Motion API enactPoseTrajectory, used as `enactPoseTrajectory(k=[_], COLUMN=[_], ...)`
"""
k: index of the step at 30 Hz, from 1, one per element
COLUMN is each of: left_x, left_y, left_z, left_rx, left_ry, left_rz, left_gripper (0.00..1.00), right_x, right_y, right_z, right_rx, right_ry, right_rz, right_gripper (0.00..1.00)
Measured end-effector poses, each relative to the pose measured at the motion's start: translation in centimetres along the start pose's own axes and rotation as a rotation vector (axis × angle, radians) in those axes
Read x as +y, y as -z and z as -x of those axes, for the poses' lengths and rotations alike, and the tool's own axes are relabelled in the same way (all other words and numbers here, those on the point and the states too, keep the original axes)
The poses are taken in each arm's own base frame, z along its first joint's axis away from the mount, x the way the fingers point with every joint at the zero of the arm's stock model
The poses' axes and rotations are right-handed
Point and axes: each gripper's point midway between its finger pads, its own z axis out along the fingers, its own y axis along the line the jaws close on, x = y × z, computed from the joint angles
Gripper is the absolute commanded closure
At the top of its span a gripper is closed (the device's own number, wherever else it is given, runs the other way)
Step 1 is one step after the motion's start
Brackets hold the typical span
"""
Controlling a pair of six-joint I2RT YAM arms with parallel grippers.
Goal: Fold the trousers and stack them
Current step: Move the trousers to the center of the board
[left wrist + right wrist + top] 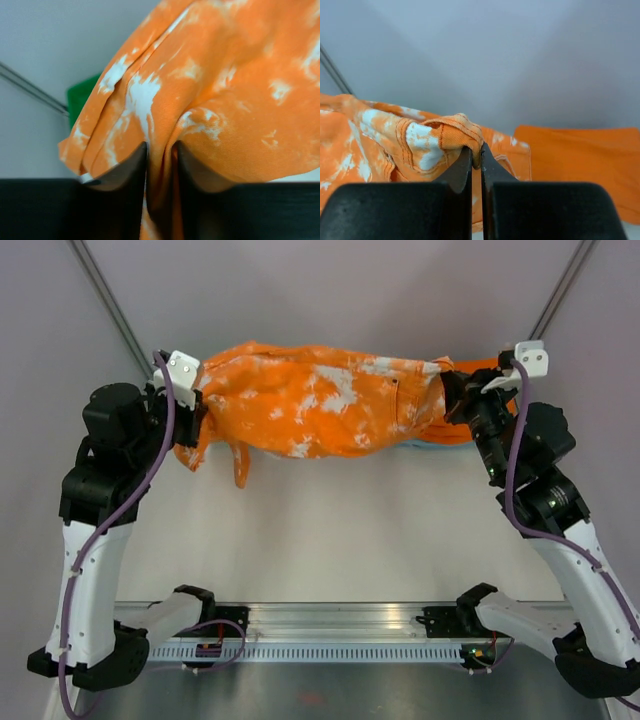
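The trousers [320, 400], orange with white splashes, hang stretched sideways between my two grippers over the far part of the table. A loose end droops at the left [240, 465]. My left gripper [195, 408] is shut on a bunched fold of the trousers [225, 90]; in the left wrist view the cloth fills the narrow gap at that gripper [161, 145]. My right gripper [452, 392] is shut on the stitched waist edge of the trousers [420, 140], pinched at the tips of the gripper [475, 148].
A plain orange folded cloth [580, 160] lies behind the right gripper, on a light blue cloth [430, 445]. A green object [80, 97] shows behind the trousers in the left wrist view. A metal rail [330, 625] runs along the near edge between the arm bases.
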Motion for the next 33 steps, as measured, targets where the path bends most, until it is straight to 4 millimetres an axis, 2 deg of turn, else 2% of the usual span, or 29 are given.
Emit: enactPoseTrajectory(k=[2,3,6,8,9,11,13,15,17,19,21,24,26,28,30,33], left_x=[-1.5,-2.6,-5.2,-6.0,-6.3,-6.5,-6.7,-7.8,-9.9,-12.3,-14.7,-19.6,-23.2,-26.0,-27.9,-29.6], left_y=[0.0,0.0,-0.1,-0.3,-0.4,-0.5,-0.5,-0.5,-0.8,-1.9,-3.8,-7.1,-8.2,-8.0,-7.3,-6.8], left_z=[-1.6,-2.5,-5.4,-7.1,-8.0,-8.7,-8.1,-6.5,-5.1,-4.7,-5.7,-9.2,-12.0,-13.5,-13.4,-11.3], left_rx=[0.033,0.047,0.115,0.164,0.187,0.206,0.172,0.110,0.067,0.065,0.117,0.278,0.376,0.414,0.391,0.283], left_ry=[0.000,0.011,0.065,0.102,0.129,0.181,0.237,0.291,0.344,0.374,0.376,0.361,0.328,0.280,0.242,0.203], left_rz=[-0.070,-0.119,-0.227,-0.245,-0.245,-0.232,-0.223,-0.284,-0.410,-0.531,-0.608,-0.713,-0.788,-0.861,-0.934,-1.030], left_gripper=[0.10,0.01,0.00,0.00,0.00,0.00,0.00,0.00,0.00,0.00,0.00,0.03,0.03,0.02,0.02,0.07], right_x=[0.1,0.1,-0.4,-0.8,-0.9,-0.8,-0.2,0.6,1.4,2.2,2.9,3.2,3.2,3.2,3.3,3.3], right_y=[0.7,1.2,3.9,6.8,8.3,10.6,12.1,12.5,12.9,13.3,13.9,15.1,16.1,16.6,17.0,17.7], right_z=[-2.5,-4.9,-14.1,-20.8,-23.3,-26.0,-26.0,-24.6,-23.6,-23.7,-24.7,-26.3,-26.8,-26.3,-25.3,-24.1], right_rx=[0.069,0.124,0.368,0.574,0.658,0.759,0.777,0.732,0.708,0.724,0.780,0.868,0.905,0.892,0.858,0.811], right_ry=[0.018,0.028,0.051,0.055,0.047,0.022,-0.013,-0.048,-0.075,-0.094,-0.112,-0.127,-0.132,-0.138,-0.146,-0.155], right_rz=[0.026,0.039,0.069,0.087,0.098,0.125,0.165,0.215,0.262,0.302,0.339,0.366,0.373,0.384,0.397,0.412], right_gripper=[1.00,1.00,1.00,1.00,1.00,1.00,1.00,1.00,1.00,1.00,1.00,1.00,1.00,1.00,1.00,1.00])
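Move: Both hands still hold the trousers stretched high between them. The board's centre, where they are going, lies about 24 cm to the left hand's right, 2 cm ahead and 44 cm down, with the green basket 25 cm ahead of that hand, 7 cm left and 42 cm down. For the right hand the centre is 20 cm left, level ahead, 49 cm below; the folded stack is some 20 cm ahead, 8 cm right, 45 cm down. Left releases the trousers, swinging 25 cm right and down; right lowers its pinched end 25 cm, drawing back. ##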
